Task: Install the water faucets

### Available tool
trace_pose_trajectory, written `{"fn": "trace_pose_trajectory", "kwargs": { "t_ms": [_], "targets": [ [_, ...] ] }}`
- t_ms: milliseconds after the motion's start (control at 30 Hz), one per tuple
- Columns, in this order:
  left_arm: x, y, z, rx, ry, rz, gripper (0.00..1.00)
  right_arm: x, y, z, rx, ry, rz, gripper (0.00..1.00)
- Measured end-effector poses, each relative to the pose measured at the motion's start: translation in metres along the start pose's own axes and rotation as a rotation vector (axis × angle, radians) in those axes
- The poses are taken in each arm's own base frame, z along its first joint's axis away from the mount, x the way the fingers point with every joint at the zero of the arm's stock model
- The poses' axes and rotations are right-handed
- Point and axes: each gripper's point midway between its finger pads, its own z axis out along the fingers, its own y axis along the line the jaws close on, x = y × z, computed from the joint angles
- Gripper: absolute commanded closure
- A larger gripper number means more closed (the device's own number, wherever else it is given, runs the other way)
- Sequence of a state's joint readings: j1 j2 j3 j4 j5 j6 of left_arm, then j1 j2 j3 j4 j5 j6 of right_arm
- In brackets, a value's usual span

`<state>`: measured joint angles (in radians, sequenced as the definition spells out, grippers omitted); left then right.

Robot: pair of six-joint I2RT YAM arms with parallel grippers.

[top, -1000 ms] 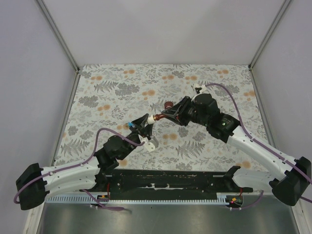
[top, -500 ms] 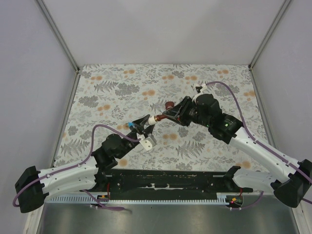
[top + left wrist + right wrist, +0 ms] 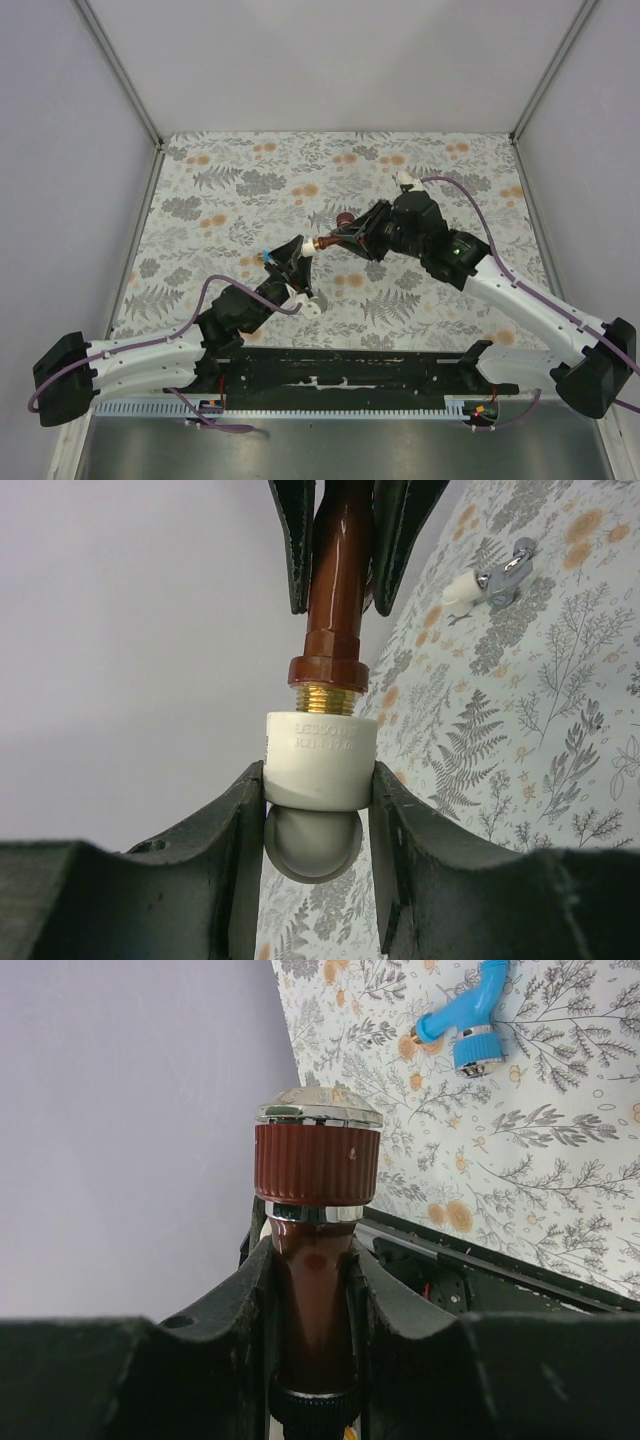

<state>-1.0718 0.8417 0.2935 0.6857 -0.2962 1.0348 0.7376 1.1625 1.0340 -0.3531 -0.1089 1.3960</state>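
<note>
A reddish-brown water faucet (image 3: 317, 1165) with a ribbed round knob is held in the air, my right gripper (image 3: 312, 1250) shut on its body. Its brass thread sits in the mouth of a white pipe fitting (image 3: 320, 755), and my left gripper (image 3: 318, 780) is shut on that fitting. In the top view the two grippers, left (image 3: 303, 255) and right (image 3: 348, 236), meet nose to nose over the middle of the mat, with the brown faucet (image 3: 335, 235) and the fitting (image 3: 311, 243) between them. A blue faucet (image 3: 465, 1020) and a white-silver faucet (image 3: 490, 580) lie on the mat.
The floral mat (image 3: 230, 190) covers the table inside grey walls. A black rail (image 3: 340, 368) runs along the near edge between the arm bases. The white-silver faucet (image 3: 406, 181) lies just behind the right arm; the blue faucet (image 3: 266, 255) shows beside the left gripper.
The left wrist has turned and shifted a little, and the right gripper has stayed in place. Faucet and fitting stay gripped between the two grippers.
</note>
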Motion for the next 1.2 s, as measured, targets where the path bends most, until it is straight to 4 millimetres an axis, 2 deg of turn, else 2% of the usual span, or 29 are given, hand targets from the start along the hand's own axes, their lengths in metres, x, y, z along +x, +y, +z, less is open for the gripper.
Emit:
{"fn": "trace_pose_trajectory", "kwargs": {
  "t_ms": [33, 100, 200, 367, 433, 567, 633, 700, 867, 1033, 1200],
  "targets": [
    [-0.001, 0.001, 0.000, -0.005, -0.002, 0.008, 0.98, 0.000, 0.001, 0.000, -0.002, 0.000, 0.004, 0.70],
    [-0.001, 0.003, 0.000, -0.012, -0.002, 0.011, 0.98, 0.000, 0.003, -0.001, -0.003, 0.000, 0.009, 0.61],
    [-0.001, 0.004, -0.001, -0.017, 0.001, 0.006, 0.98, -0.002, 0.003, -0.003, -0.004, -0.011, 0.001, 0.51],
    [0.009, 0.013, -0.006, -0.040, 0.036, -0.055, 0.98, -0.018, 0.007, -0.018, -0.025, -0.101, -0.061, 0.34],
    [0.016, 0.015, -0.007, -0.052, 0.056, -0.091, 0.98, -0.024, 0.011, -0.026, -0.043, -0.137, -0.092, 0.28],
    [0.033, 0.028, -0.007, -0.088, 0.122, -0.190, 0.98, -0.036, 0.014, -0.044, -0.057, -0.212, -0.186, 0.27],
    [0.037, 0.037, -0.007, -0.103, 0.142, -0.257, 0.98, -0.043, 0.014, -0.054, -0.065, -0.254, -0.284, 0.23],
    [0.036, 0.046, -0.006, -0.102, 0.139, -0.331, 0.98, -0.047, 0.017, -0.066, -0.097, -0.291, -0.434, 0.15],
    [0.025, 0.061, -0.007, -0.066, 0.089, -0.518, 0.98, -0.044, 0.030, -0.098, -0.212, -0.333, -0.894, 0.13],
    [-0.002, 0.045, -0.008, 0.090, 0.014, -0.673, 0.98, -0.027, 0.033, -0.105, -0.317, -0.272, -1.277, 0.14],
    [-0.030, 0.026, -0.014, 0.256, -0.049, -0.790, 0.98, -0.011, 0.025, -0.101, -0.395, -0.180, -1.529, 0.13]
  ]
}}
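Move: The brown faucet is already threaded into the white elbow in the left fingers. Its middle lies about 7 cm to the right of the left hand, 2 cm ahead and 1 cm higher. The right fingers still hold the faucet, its middle some 2 cm to their left and 1 cm below, with the elbow about 8 cm left, 2 cm back and 2 cm down. The blue faucet lies roughly 6 cm ahead of the left hand, 6 cm left and 17 cm below. Open the right gripper wide and free the brown faucet, backing off up and to the right by about 8 cm each way, then back towards the base, rolling the wrist some 90 degrees. Keep the left grip on the white elbow, carry it left, forward and up, then swing it back and right, rolling nearly 50 degrees. ##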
